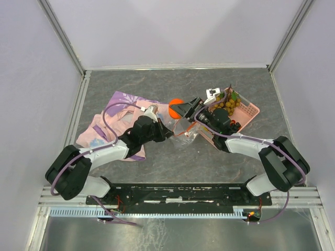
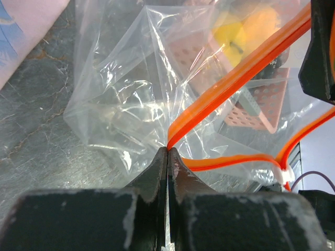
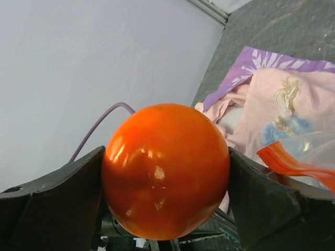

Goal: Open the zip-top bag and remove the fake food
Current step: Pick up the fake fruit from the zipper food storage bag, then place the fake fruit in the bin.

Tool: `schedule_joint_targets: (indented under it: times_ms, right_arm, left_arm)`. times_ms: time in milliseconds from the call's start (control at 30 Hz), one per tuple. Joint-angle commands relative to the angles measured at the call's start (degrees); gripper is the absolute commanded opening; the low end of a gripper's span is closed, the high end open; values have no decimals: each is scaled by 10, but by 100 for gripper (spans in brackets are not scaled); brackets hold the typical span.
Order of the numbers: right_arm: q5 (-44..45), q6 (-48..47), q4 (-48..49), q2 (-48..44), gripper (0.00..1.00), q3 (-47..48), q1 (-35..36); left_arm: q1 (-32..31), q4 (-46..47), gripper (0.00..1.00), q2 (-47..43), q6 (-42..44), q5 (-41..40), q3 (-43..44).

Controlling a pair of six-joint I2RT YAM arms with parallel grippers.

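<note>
The clear zip-top bag (image 1: 186, 132) lies mid-table, its mouth parted with the orange-red zip strip (image 2: 230, 83) running up to the right. My left gripper (image 2: 167, 150) is shut on the near end of that strip, pinching the plastic; from above it sits at the bag's left edge (image 1: 166, 133). A glossy orange fruit (image 3: 165, 170), one piece of the fake food, fills my right gripper (image 3: 166, 157), which is shut on it between both fingers. In the top view this orange (image 1: 176, 106) hangs just above the bag's far side. Tan-brown grapes (image 1: 229, 103) lie in the pink basket (image 1: 250, 111).
A pink-purple patterned cloth (image 1: 118, 117) lies crumpled left of the bag, under my left arm. Through the bag's plastic I see the pink perforated basket (image 2: 257, 104) and a yellow fruit (image 2: 229, 32). White walls enclose the grey table on three sides.
</note>
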Motion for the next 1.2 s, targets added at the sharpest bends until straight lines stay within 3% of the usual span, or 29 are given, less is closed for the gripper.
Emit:
schedule_joint_targets:
  times_ms: [0, 467, 967, 1167]
  right_arm:
    - [-2, -18, 12, -18, 37, 32, -17]
    - [-3, 95, 195, 117, 36, 73, -15]
    - [7, 166, 264, 129, 36, 94, -9]
    - [8, 189, 283, 122, 36, 93, -2]
  left_arm:
    - [5, -30, 3, -10, 35, -6, 6]
    - [3, -30, 3, 33, 64, 110, 58]
    - [6, -18, 3, 71, 43, 61, 70]
    - [33, 38, 3, 71, -2, 49, 66]
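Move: The right hand already has the orange fruit pinched, some 23 cm above the table; the pink basket it must go to lies about 21 cm to its right, 6 cm ahead and 21 cm below. The clear bag hangs roughly 17 cm below, 3 cm back and 3 cm to the right, and the yellow fruit in the basket is about 17 cm right, 4 cm ahead and 20 cm down. From the left hand, which pinches the bag's orange zip edge, the basket is about 12 cm ahead, 25 cm right and 8 cm below. Keeping its wide grip on the orange fruit, the right hand first reaches nearly 4 cm forward with a slight dip, then climbs away from the bag to end about 5 cm higher and a little to the left, its fingertips tipping up some 20 degrees as it goes. The shut left fingers keep hold of the bag's zip edge throughout, drifting about 2 cm to the right and sinking slightly while the hand turns a little clockwise. ##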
